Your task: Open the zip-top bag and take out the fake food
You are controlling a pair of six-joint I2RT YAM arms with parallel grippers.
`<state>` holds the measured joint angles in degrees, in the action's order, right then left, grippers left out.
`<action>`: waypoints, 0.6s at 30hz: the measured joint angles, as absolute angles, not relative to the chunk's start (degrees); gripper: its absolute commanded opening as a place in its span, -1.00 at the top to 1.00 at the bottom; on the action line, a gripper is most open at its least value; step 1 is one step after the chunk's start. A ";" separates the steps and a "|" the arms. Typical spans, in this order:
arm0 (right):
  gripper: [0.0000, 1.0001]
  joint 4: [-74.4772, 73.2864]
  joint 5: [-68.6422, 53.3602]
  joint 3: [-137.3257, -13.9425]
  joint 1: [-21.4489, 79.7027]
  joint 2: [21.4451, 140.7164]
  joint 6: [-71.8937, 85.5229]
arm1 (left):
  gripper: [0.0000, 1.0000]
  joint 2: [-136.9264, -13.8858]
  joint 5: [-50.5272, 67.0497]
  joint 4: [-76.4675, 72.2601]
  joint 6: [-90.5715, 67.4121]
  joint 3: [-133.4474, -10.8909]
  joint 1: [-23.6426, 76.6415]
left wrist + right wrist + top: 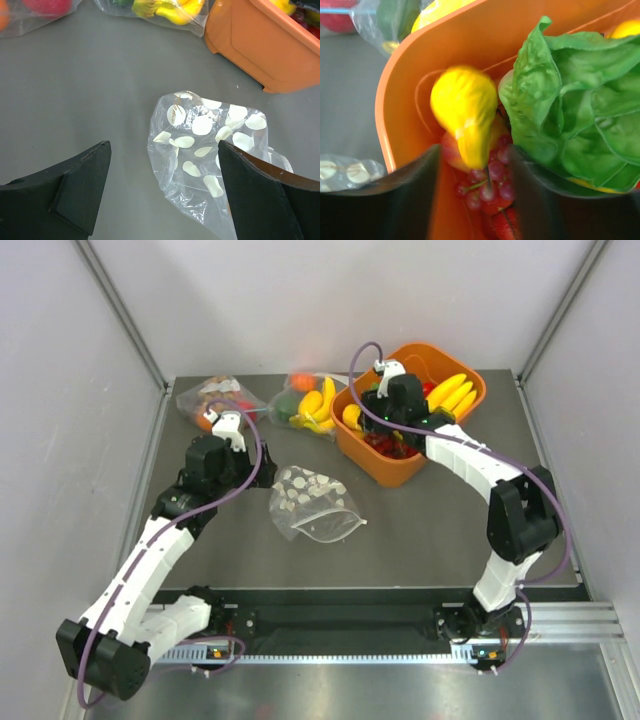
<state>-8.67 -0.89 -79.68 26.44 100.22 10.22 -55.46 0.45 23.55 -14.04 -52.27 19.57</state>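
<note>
The polka-dot zip-top bag (310, 502) lies crumpled on the grey table, mid-table, with no food showing inside it. In the left wrist view the bag (210, 145) sits just ahead of my open, empty left gripper (165, 145), towards its right finger. My left gripper (220, 445) hovers to the bag's left. My right gripper (388, 412) is over the orange bin (372, 462). Its fingers stand apart (475, 150), with a blurred yellow fake fruit (465, 110) just beyond the tips, touching neither finger. A yellow banana bunch (452, 392) lies in the bin.
Two plain clear bags of toy food lie at the back, one (212, 398) on the left and one (305, 405) beside the bin. Green lettuce (570, 100), purple grapes (492, 177) and red strawberries fill the bin. Grey walls enclose the table on three sides.
</note>
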 measured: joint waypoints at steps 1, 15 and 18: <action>-0.49 -8.60 -0.78 -79.72 26.41 100.27 10.26 | -0.85 -55.37 0.60 23.55 -14.06 -52.27 19.57; -0.91 -10.33 -3.36 -69.91 26.39 79.57 9.50 | -0.85 -53.78 -0.97 23.55 -14.06 -52.27 19.57; -0.96 -11.25 -3.27 -66.59 26.37 69.78 9.50 | -0.85 -53.30 -1.85 23.55 -14.06 -52.27 19.57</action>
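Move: The yellow gourd is just coming free of the right hand's half-open fingers inside the orange basket, its middle about 4 cm ahead, 2 cm left and 4 cm below. The lettuce lies some 6 cm ahead and 6 cm right, 5 cm lower; the grapes are nearly straight below, about 1 cm ahead and 1 cm right, 8 cm down. From the left hand the gourd is roughly 17 cm ahead, 22 cm right and 9 cm lower. The right hand hangs almost still over the left end of the basket while its fingers, already half open, spread wide and leave the gourd free. Then it speeds up and away empty, rising about 12 cm while drawing back some 10 cm and a little to the right, away from the gourd and grapes, fingers wide open and tipping up by about 15 degrees. ##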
